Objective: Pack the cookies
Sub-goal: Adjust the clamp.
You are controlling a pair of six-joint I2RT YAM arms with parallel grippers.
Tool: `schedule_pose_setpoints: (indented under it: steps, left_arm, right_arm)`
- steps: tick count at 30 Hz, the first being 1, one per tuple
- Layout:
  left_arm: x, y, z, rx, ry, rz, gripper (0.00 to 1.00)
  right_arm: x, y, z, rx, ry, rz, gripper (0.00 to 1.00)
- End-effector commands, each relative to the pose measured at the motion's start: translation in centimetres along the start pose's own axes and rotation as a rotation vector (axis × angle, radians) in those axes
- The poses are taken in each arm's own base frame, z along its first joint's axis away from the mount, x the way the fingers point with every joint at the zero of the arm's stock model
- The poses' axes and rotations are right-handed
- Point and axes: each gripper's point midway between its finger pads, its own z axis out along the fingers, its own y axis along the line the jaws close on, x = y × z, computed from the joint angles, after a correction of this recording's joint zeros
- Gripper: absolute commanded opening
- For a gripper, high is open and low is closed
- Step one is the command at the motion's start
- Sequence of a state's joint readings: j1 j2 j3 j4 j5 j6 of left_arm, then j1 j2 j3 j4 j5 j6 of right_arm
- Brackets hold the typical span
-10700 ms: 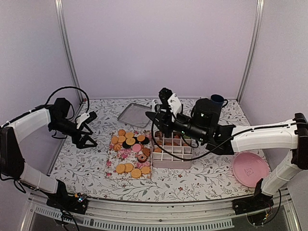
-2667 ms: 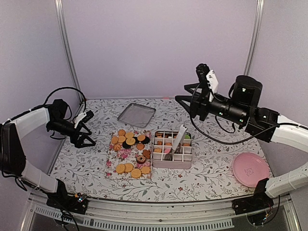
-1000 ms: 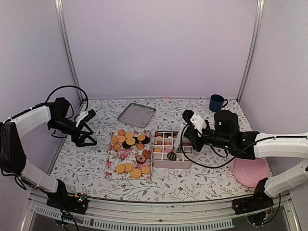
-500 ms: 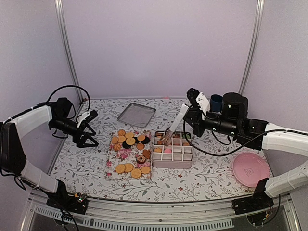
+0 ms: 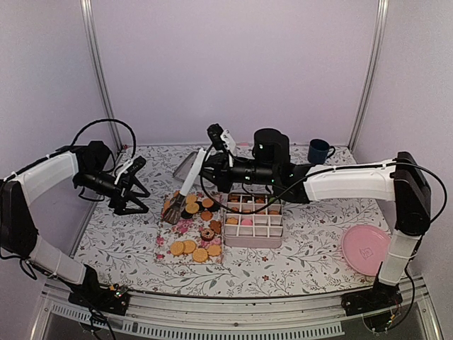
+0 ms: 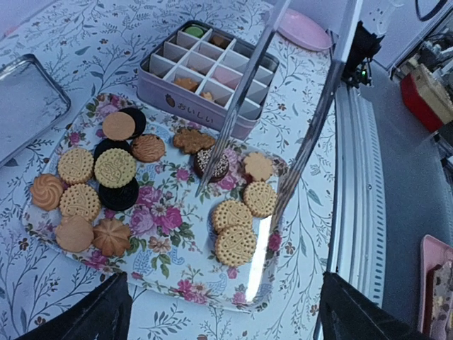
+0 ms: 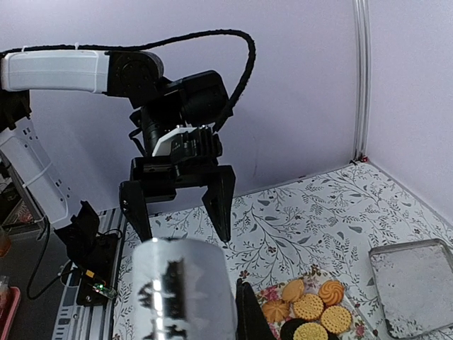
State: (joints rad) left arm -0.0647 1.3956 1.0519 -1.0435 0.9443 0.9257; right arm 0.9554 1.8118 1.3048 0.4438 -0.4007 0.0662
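The cookies (image 5: 188, 227) lie on a floral tray (image 5: 164, 244): golden rounds, some dark ones (image 6: 118, 194). A few more sit in the white grid box (image 5: 253, 239), among them a pink one (image 5: 245, 222) and a green one (image 6: 195, 30). My right gripper (image 5: 211, 160) reaches across to the left, shut on silver tongs (image 5: 185, 185). The tong tips hang over the tray's far left end. In the right wrist view the tongs (image 7: 182, 290) fill the foreground. My left gripper (image 5: 132, 204) stands open left of the tray, nothing between its fingers (image 6: 92, 315).
A silver tin lid (image 5: 185, 167) lies behind the tray, partly hidden by the right arm. A blue mug (image 5: 318, 151) stands at the back right. A pink plate (image 5: 368, 249) sits near the front right. The right arm spans above the box.
The right arm has swung the tongs from the grid box leftward to above the tray's left end. The left gripper has shifted slightly toward the tray.
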Motion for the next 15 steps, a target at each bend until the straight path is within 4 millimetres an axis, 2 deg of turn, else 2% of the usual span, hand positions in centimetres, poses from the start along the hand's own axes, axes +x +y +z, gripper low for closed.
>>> schedule_pose_setpoints:
  steps: [1,9,15]
  left_arm:
    - [-0.3,-1.8,0.5,0.098,-0.029,0.018,0.87]
    - [0.3,-2.8,1.4,0.173,-0.023,-0.002,0.70]
    - [0.2,-3.5,1.4,0.196,-0.015,0.012,0.47]
  right_arm:
    - [-4.1,1.7,2.0,-0.137,-0.135,0.038,0.00]
    - [-3.4,1.4,4.8,-0.187,-0.137,0.084,0.00]
    - [-3.1,1.3,5.5,-0.201,-0.149,0.099,0.00]
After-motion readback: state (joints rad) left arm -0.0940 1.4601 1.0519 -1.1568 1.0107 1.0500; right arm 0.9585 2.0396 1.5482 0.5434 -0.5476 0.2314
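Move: Some 8 cm to the left hand's right and 3 cm nearer the base hang the clamp's open jaws, nearly level with that hand; the cookie tray's middle is about 12 cm right, 3 cm farther out and 14 cm lower. The right hand holds the clamp's other end, with the left gripper about 18 cm to its left, 3 cm back and 11 cm lower; the compartment box is 16 cm right, 2 cm farther out and 23 cm below. Carrying the still-gripped clamp about 5 cm left towards the left gripper, the right hand eases to a slow finish, turning some 10 degrees, partly counter-clockwise. The left hand meets the jaws, drawing back about 2 cm and a little right, while its fingers go from nearly wide open to about half shut on either side of the jaw tips; whether they touch can't be made out. ##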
